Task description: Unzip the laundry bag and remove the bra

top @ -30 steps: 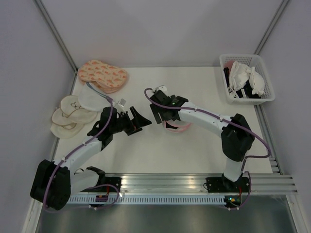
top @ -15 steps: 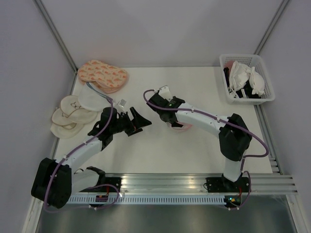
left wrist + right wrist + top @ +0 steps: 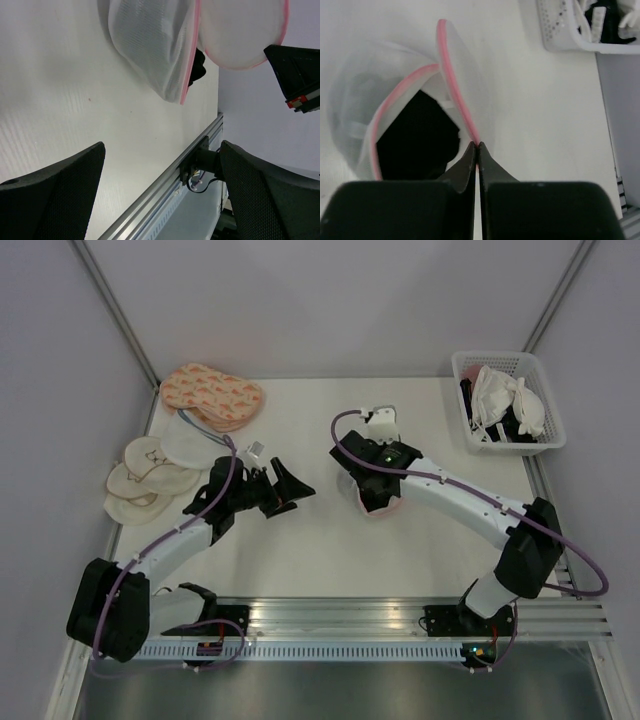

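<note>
The laundry bag (image 3: 377, 504) lies mid-table, a white mesh pod with a pink rim, its zip open and its lid flap (image 3: 454, 90) standing up. Inside the opening shows the black bra (image 3: 415, 142), also seen as a dark bit at the bag's mouth (image 3: 199, 65). My right gripper (image 3: 478, 146) is shut on the lid's pink rim, hanging just over the bag (image 3: 371, 488). My left gripper (image 3: 297, 493) stays wide open left of the bag with nothing between its fingers (image 3: 60, 185), the mesh body (image 3: 150, 45) well ahead of it.
A white basket (image 3: 458, 366) holding white padded bras (image 3: 512, 398) stands at the back right. Peach patterned pads (image 3: 212, 395) and cream round pads (image 3: 145, 480) lie at the left edge. The aluminium rail (image 3: 380, 612) runs along the near edge.
My right gripper closed on the bag's pink rim, and the right arm swung rightward, taking the bag slightly right. The left arm barely moved.
</note>
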`<state>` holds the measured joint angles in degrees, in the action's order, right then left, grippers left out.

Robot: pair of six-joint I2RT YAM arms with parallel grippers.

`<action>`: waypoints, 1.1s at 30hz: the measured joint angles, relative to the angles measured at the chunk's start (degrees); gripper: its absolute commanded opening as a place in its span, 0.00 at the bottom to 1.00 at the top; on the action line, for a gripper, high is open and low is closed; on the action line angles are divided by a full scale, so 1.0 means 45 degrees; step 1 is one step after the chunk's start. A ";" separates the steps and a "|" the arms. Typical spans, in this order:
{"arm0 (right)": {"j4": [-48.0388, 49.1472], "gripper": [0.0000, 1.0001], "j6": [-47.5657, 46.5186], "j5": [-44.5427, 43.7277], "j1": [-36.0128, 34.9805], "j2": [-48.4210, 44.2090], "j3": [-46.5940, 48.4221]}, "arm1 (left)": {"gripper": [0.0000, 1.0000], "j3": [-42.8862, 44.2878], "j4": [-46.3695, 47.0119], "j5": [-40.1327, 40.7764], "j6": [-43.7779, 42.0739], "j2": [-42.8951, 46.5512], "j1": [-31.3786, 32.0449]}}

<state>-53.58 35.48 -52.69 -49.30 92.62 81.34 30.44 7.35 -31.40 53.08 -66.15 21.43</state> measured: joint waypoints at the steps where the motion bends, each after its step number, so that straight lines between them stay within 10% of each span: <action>1: -0.0112 0.00 0.0321 -0.0170 0.0199 -0.0267 -0.0296 | 0.98 0.0233 0.0000 -0.0063 0.0000 -0.0204 0.0068; 5: -0.0534 0.09 0.1355 -0.0646 0.1724 -0.1535 -0.2011 | 0.98 0.1642 -0.0034 -0.0185 -0.0102 -0.1166 0.0636; 8: -0.0714 0.97 0.1826 -0.0631 0.3055 -0.2705 -0.3274 | 0.98 0.3288 -0.0146 -0.0199 -0.0461 -0.2288 0.1214; 19: 0.0243 0.98 0.1472 0.1311 0.3648 -0.6562 -0.4507 | 0.91 0.9039 -0.3007 0.1229 -0.4483 -0.7150 0.2934; 28: 0.1899 0.98 0.0772 0.4197 0.3643 -0.6426 -0.5979 | 0.89 1.0205 -0.4828 0.2268 -0.7660 -0.9034 0.3487; 33: 0.2880 0.98 0.0427 0.5100 0.3633 -0.6407 -0.6606 | 0.70 1.0438 -0.5149 0.2642 -0.8228 -0.9656 0.3638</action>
<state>-40.62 37.41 -29.74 -32.95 63.79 51.62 77.41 -15.81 -19.51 16.05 -109.60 37.80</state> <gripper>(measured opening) 0.978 0.774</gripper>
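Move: The laundry bag's open body sits about 18 cm to the left hand's right, 8 cm ahead and 11 cm below, with the black bra inside it some 20 cm right and 7 cm ahead. The right hand still pinches the raised lid's pink edge; the clear table spot for the lid is about 8 cm right and 18 cm below, level fore-and-aft. From this hand the bra is roughly 7 cm left, 2 cm ahead, the white basket 26 cm right, 23 cm ahead. The right hand sweeps the pinched lid about 15 cm right and slightly back, away from the bra, opens wide to let go of it as the sweep ends, then comes back left some 7 cm towards the bag and sinks, its left side rolling up. Meanwhile the left hand goes about 12 cm right and 8 cm forward, arching up and then down to the bag's left side, rolling its left side up and swinging clockwise, and just begins to close with the mesh and pink rim between its fingers. ##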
